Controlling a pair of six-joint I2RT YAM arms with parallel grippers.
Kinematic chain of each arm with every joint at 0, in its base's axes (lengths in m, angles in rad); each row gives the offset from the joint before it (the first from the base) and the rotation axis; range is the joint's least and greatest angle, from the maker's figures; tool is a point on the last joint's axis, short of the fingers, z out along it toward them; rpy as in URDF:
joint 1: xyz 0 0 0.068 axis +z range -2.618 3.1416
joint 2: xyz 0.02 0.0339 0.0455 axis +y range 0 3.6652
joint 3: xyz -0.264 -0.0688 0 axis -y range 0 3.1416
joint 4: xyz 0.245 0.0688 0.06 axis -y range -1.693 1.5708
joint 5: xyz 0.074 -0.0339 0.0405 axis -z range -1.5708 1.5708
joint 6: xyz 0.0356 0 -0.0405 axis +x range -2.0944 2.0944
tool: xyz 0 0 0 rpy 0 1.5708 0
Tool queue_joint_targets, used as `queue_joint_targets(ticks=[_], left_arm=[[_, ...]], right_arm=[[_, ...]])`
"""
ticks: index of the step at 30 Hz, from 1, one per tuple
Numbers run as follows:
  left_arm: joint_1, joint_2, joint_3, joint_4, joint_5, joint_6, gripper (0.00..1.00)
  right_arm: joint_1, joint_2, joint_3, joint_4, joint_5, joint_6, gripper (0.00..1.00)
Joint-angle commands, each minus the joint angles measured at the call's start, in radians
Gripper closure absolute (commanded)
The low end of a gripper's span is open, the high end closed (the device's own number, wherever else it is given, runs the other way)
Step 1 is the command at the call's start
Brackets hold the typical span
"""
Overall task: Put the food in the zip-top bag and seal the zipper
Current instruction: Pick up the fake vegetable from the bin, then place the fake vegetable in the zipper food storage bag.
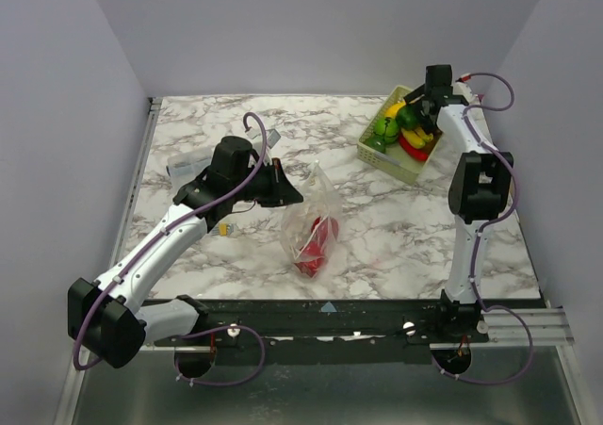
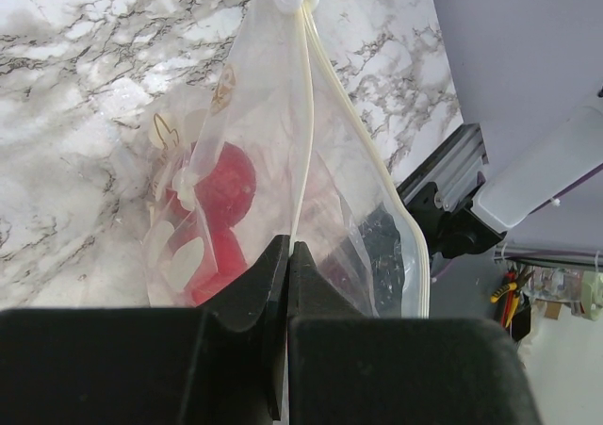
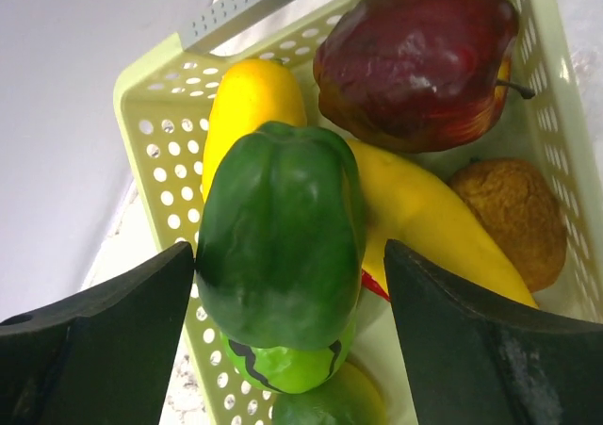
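The zip-top bag (image 1: 309, 220) stands up from the marble table (image 1: 396, 227) with red food (image 1: 317, 244) inside it. My left gripper (image 2: 287, 248) is shut on the bag's mouth edge, where the pale zipper (image 2: 350, 131) runs away from the fingers; in the overhead view this gripper (image 1: 288, 191) sits at the bag's upper left. Red pieces (image 2: 224, 187) show through the plastic. My right gripper (image 3: 290, 255) is open over the basket, one finger on each side of a green pepper (image 3: 278, 232). The right finger stands clear of it. From above this gripper (image 1: 415, 114) hangs over the basket.
The pale-green lattice basket (image 3: 165, 114) at the table's back right holds a dark red apple (image 3: 415, 62), yellow pieces (image 3: 419, 208), a brown piece (image 3: 513, 218) and a light green piece (image 3: 283, 368). A small yellow item (image 1: 223, 227) lies beside the left arm.
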Motion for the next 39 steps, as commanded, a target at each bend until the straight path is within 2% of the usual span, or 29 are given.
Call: queue_joint_targets(ticks=[1, 8, 12, 14, 17, 21, 24, 29, 31, 36, 39], left_arm=[[0.004, 0.002, -0.014, 0.019, 0.002, 0.004, 1.00], [0.004, 0.010, -0.012, 0.016, 0.006, 0.003, 1.00], [0.007, 0.015, -0.008, 0.010, 0.003, 0.005, 1.00], [0.009, 0.015, -0.011, 0.013, 0.009, 0.001, 1.00], [0.009, 0.015, -0.011, 0.013, 0.010, 0.001, 1.00], [0.010, 0.019, -0.007, 0.011, 0.012, 0.001, 1.00], [0.013, 0.025, -0.006, 0.010, 0.017, -0.001, 1.00], [0.024, 0.042, 0.004, 0.004, 0.032, -0.006, 1.00], [0.027, 0.050, 0.005, 0.000, 0.047, -0.013, 1.00], [0.029, 0.058, 0.009, 0.001, 0.067, -0.019, 1.00], [0.029, 0.055, 0.011, -0.003, 0.062, -0.016, 1.00]], right_arm=[[0.004, 0.003, -0.033, 0.023, -0.036, -0.001, 0.24], [0.004, -0.023, -0.002, 0.013, -0.036, -0.057, 0.61], [0.006, -0.091, -0.043, 0.027, -0.042, -0.078, 0.76], [0.006, -0.139, -0.087, 0.046, -0.067, -0.093, 0.81], [0.007, -0.243, -0.206, 0.095, -0.148, -0.110, 0.83], [0.019, -0.439, -0.476, 0.307, -0.355, -0.163, 0.85], [0.046, -0.584, -0.645, 0.394, -0.478, -0.194, 0.85], [0.152, -0.825, -0.917, 0.593, -0.665, -0.220, 0.89], [0.225, -0.909, -0.962, 0.614, -0.696, -0.259, 0.90], [0.455, -1.077, -0.974, 0.594, -0.625, -0.395, 0.90], [0.528, -1.138, -0.974, 0.601, -0.609, -0.402, 0.91]])
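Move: The green pepper sits between the open right fingers, its middle about 2 cm ahead, 2 cm left and 1 cm below. The apple lies some 4 cm right, level fore and aft, the banana 5 cm back and straight below; both are about 4 cm lower. The bag's mouth is roughly 33 cm back, 32 cm left and 8 cm higher. From the left gripper, the pepper lies about 38 cm ahead, 36 cm right and 12 cm below. Close the right fingers about the green pepper's sides, then draw it back out of the bin some 30 cm, carrying it 26 cm left and nearly 20 cm up towards the bag's mouth. Swing the hand about 65 degrees counter-clockwise and tip the fingers up on the way. Keep the left gripper shut on the bag's rim, letting it sink a couple of centimetres. ##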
